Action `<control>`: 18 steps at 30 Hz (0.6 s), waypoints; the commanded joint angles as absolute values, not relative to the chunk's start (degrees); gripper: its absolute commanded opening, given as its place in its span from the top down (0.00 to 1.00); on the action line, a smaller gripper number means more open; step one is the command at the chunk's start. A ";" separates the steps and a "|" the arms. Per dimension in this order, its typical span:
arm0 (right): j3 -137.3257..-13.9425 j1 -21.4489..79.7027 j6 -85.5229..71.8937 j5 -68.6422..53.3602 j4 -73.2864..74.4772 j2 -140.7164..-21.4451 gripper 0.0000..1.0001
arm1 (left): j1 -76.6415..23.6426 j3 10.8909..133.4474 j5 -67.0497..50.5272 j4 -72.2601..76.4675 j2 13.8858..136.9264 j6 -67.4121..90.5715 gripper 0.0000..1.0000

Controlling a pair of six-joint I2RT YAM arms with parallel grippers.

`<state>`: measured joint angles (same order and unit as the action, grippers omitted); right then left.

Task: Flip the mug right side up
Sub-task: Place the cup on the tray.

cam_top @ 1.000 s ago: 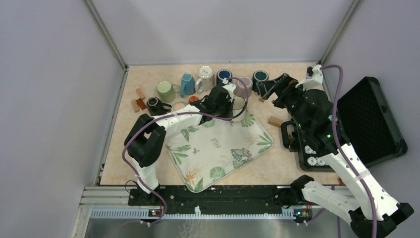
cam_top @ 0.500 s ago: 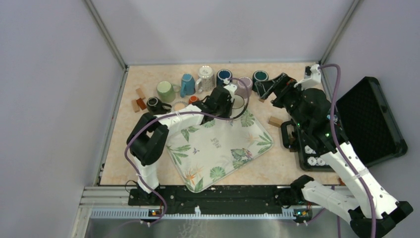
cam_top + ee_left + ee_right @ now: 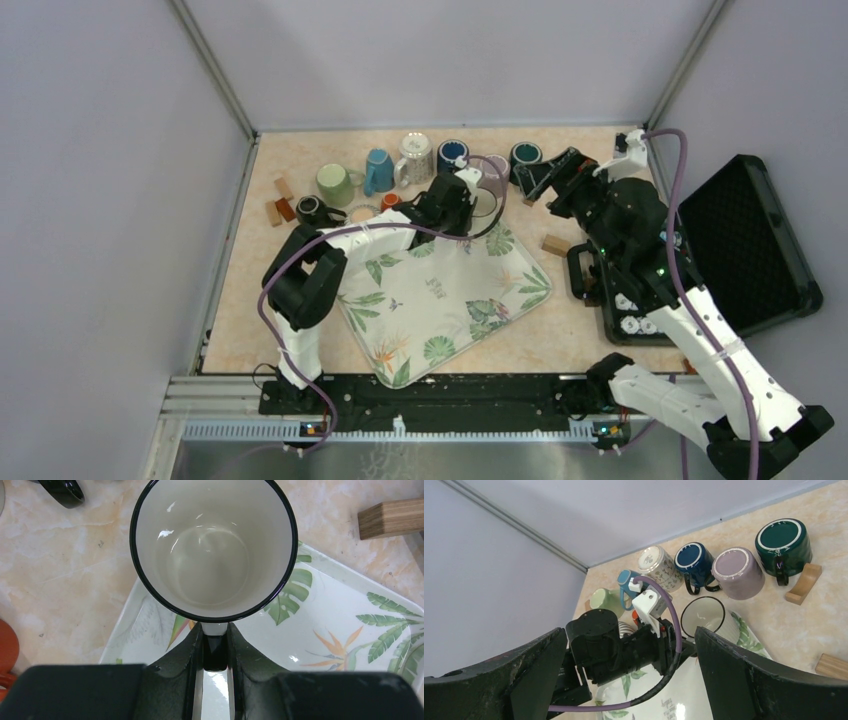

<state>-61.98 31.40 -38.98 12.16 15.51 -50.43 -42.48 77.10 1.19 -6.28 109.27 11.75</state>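
Note:
A white mug (image 3: 214, 550) with a black rim hangs over the far corner of the leaf-print tray (image 3: 350, 625). Its mouth faces up into the left wrist camera and the inside is bare. My left gripper (image 3: 215, 632) is shut on the mug's handle (image 3: 215, 655), both fingers pinching it just below the rim. From above, the mug (image 3: 484, 205) sits right of my left gripper (image 3: 462, 205). My right gripper (image 3: 540, 178) hovers open behind and to the right, its wide fingers framing the mug (image 3: 706, 617) and the left arm. I cannot tell whether the mug's base touches the tray.
Along the back stand a green mug (image 3: 335, 184), a blue mug (image 3: 378, 170), a patterned mug (image 3: 414, 158), a dark blue mug (image 3: 452, 154), a lilac mug (image 3: 493, 172) and a dark green mug (image 3: 525, 155). A wooden block (image 3: 555, 244) lies right of the tray, and a black case (image 3: 745, 240) lies at far right.
My left arm has carried the mug slightly toward the back, its elbow shifting right. The grip on the handle is unchanged. The right arm has barely moved.

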 commanded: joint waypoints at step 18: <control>-65.73 31.97 -37.45 9.73 16.48 -54.29 0.01 | -42.72 80.23 0.35 -3.11 104.63 13.54 0.35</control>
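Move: The left fingers are shut on the handle of the white mug, whose middle lies about 5 cm ahead and 4 cm to the right, at nearly the same height. The lilac mug stands some 13 cm ahead and 6 cm to the right, the dark blue mug about 16 cm ahead and 3 cm to the left, and the orange cup roughly 4 cm ahead and 17 cm to the left. From the right hand the white mug is about 12 cm ahead, 7 cm to the left and 29 cm below. The left hand spreads its fingers from their closed grip to a bit over half open, letting go of the white mug's handle, and as they part it rises about 1.5 cm with a slight drift forward and to the right, the handle left standing in the gap between the pads. Meanwhile the right hand, empty and wide open, sinks some 1.5 cm and edges forward and left towards the mug from high above, its fingers tipping down a few degrees. ##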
